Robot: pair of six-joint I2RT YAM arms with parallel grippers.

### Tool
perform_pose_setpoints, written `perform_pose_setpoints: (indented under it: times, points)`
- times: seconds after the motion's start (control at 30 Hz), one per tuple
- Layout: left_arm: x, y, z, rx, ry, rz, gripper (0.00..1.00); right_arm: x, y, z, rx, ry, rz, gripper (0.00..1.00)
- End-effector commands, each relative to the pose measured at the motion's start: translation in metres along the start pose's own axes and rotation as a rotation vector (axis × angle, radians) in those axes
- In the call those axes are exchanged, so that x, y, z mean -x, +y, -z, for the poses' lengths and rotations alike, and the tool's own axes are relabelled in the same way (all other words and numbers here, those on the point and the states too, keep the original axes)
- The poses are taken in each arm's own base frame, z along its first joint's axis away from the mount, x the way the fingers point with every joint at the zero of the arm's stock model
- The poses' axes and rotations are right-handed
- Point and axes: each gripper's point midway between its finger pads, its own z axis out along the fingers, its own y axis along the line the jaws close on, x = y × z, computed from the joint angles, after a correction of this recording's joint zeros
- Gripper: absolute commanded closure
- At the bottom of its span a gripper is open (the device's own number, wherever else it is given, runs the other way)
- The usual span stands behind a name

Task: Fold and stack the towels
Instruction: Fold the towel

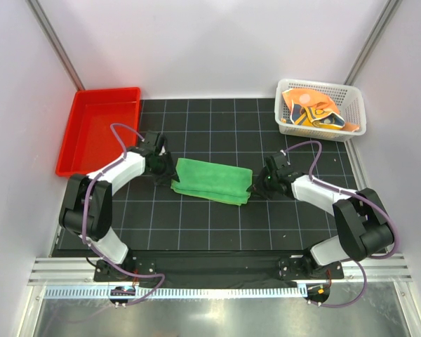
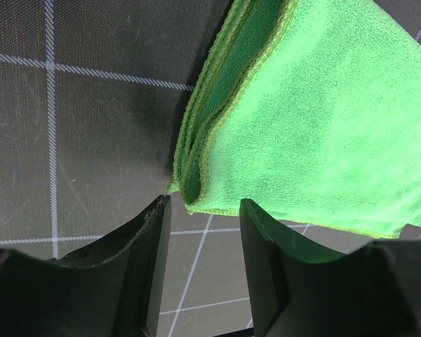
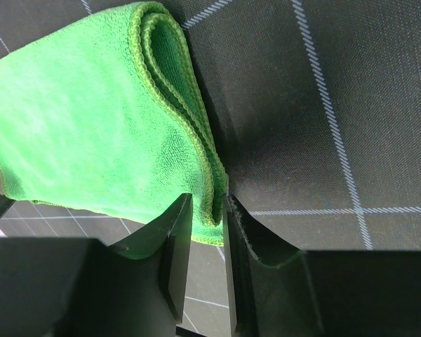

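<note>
A green towel (image 1: pixel 212 180) lies folded into a long strip across the middle of the black grid mat. My left gripper (image 1: pixel 161 170) sits at its left end. In the left wrist view the left gripper (image 2: pixel 203 203) is open, and the green towel's (image 2: pixel 323 119) layered corner reaches in between its fingertips. My right gripper (image 1: pixel 257 185) is at the strip's right end. In the right wrist view the right gripper (image 3: pixel 207 200) stands narrow, its tips still apart around the corner of the green towel (image 3: pixel 91 126). Crumpled orange and yellow towels (image 1: pixel 312 110) lie in the basket.
A white mesh basket (image 1: pixel 321 84) stands at the back right corner of the mat. A red plastic tray (image 1: pixel 105 92) sits at the back left, partly off the mat. White walls close in both sides and the back.
</note>
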Motion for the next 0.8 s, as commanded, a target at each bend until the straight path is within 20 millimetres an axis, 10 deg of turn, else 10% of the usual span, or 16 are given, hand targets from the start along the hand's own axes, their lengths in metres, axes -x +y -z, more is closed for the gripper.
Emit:
perform_pose_setpoints:
  times: [0.0,0.33,0.77]
  points:
    - [0.0046,-0.0006,0.0023,0.002,-0.011,0.009,0.52,0.0076,0.0148,0.0073,0.031,-0.029,-0.011,0.69]
    - [-0.0007,-0.0053,-0.0062,-0.038,0.008,0.026,0.62,0.0035,0.0136,0.0038,0.027,-0.032,-0.022,0.7]
    - [0.0012,-0.0048,-0.0046,-0.02,0.017,0.023,1.0,0.0053,0.0225,0.0076,0.069,-0.038,0.009,0.99]
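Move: The folded green towel lies flat between the hands, its near-left corner right between the left fingertips and about 1 cm below; the towel's middle is some 10 cm to that hand's right and 1 cm ahead, and the red bin about 22 cm left and 16 cm ahead. From the right hand, the towel's near-right corner is about 1 cm back and 1 cm below; the white basket stands some 24 cm ahead and 21 cm right. The towel's two near corners are nipped almost together, both hands staying nearly in place. The left fingers sink about half a centimetre, then close from half open to shut on the near-left corner. The right hand edges some 0.5 cm left onto the towel's right edge and closes from a third open to almost shut by the near-right corner. ##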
